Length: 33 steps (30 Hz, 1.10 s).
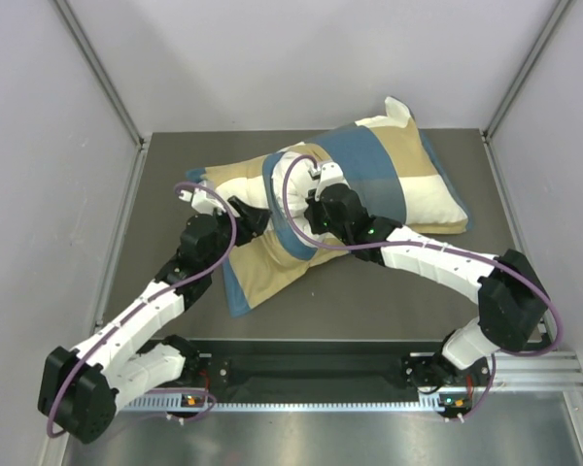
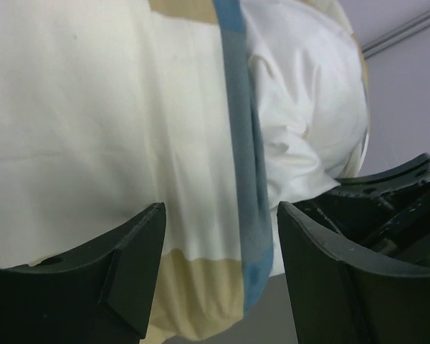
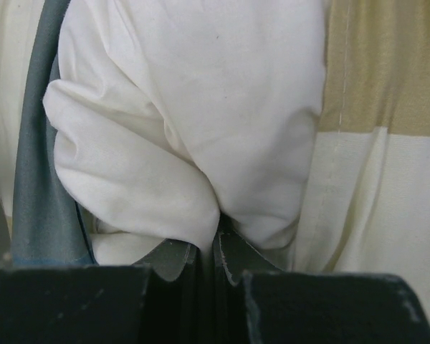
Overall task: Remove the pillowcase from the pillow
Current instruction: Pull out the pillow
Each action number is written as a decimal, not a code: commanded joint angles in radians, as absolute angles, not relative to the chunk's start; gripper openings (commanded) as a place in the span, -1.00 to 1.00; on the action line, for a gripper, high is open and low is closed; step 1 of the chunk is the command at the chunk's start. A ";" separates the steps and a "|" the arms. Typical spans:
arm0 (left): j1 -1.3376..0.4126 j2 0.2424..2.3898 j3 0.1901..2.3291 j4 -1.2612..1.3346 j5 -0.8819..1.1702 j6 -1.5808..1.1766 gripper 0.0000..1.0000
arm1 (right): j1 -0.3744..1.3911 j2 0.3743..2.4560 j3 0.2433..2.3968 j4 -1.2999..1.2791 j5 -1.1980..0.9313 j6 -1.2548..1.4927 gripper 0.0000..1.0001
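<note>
The checked pillowcase [image 1: 398,170] lies across the back of the table, its blue edge [image 2: 244,179] bunched near the middle. The plain white pillow [image 3: 193,93] bulges out of the opening. My right gripper [image 3: 215,247] is shut on a fold of the white pillow, just right of the blue edge [image 3: 43,179]. My left gripper [image 2: 222,265] is open, with cream and tan pillowcase cloth [image 2: 93,143] and the blue edge in front of the gap between its fingers [image 2: 129,265]. In the top view the left gripper [image 1: 259,219] sits at the pillowcase's loose left part, beside the right gripper [image 1: 323,183].
The dark grey table [image 1: 369,301] is boxed in by pale walls at the left, back and right. A flap of pillowcase [image 1: 262,277] hangs towards the near side. A metal rail [image 1: 311,374] with both arm bases runs along the near edge.
</note>
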<state>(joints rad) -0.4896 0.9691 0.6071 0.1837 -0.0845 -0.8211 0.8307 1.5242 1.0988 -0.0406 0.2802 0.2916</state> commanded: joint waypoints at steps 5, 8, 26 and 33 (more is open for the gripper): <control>-0.486 0.833 0.531 0.074 -0.074 -0.827 0.31 | 0.822 1.500 1.104 -0.192 0.393 0.256 -1.00; -0.486 0.792 0.471 0.107 -0.087 -0.841 0.30 | 0.822 1.506 1.115 -0.196 0.390 0.259 -1.00; -0.486 0.975 0.379 0.385 -0.005 -0.877 0.26 | 0.825 1.505 1.123 -0.206 0.371 0.284 -1.00; -0.486 1.109 0.388 0.497 0.069 -0.894 -0.56 | 0.822 1.512 1.134 -0.216 0.408 0.287 -1.00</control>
<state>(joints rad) -0.4858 1.0706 0.3943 0.3985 0.0284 -0.8967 0.8318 1.5215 1.1095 -0.0765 0.2890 0.3000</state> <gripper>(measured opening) 0.297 0.039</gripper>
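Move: Back about 2 cm, a touch right and roughly 8 cm below the open left hand is the pillowcase fold where the white and tan panels meet. The blue band stands some 5 cm to the right of this hand and 5 cm below it, level with it fore and aft; the white bunch in the right grip is about 12 cm right, 1 cm ahead and 4 cm lower. From the right hand, the fold lies some 11 cm left, 3 cm back and slightly lower. The left hand, open and clear of the fold, draws back nearly 4 cm and a little to its left, then sinks to about 8 cm below its starting height, tipping its fingers down by under 10 degrees. At the bottom it eases forward and right by 2 to 3 cm into the pillowcase, and its fingers close to under half their starting gap to pinch the fold at the white and tan seam, while the right hand stays put and keeps its shut grip on the white bunch. ##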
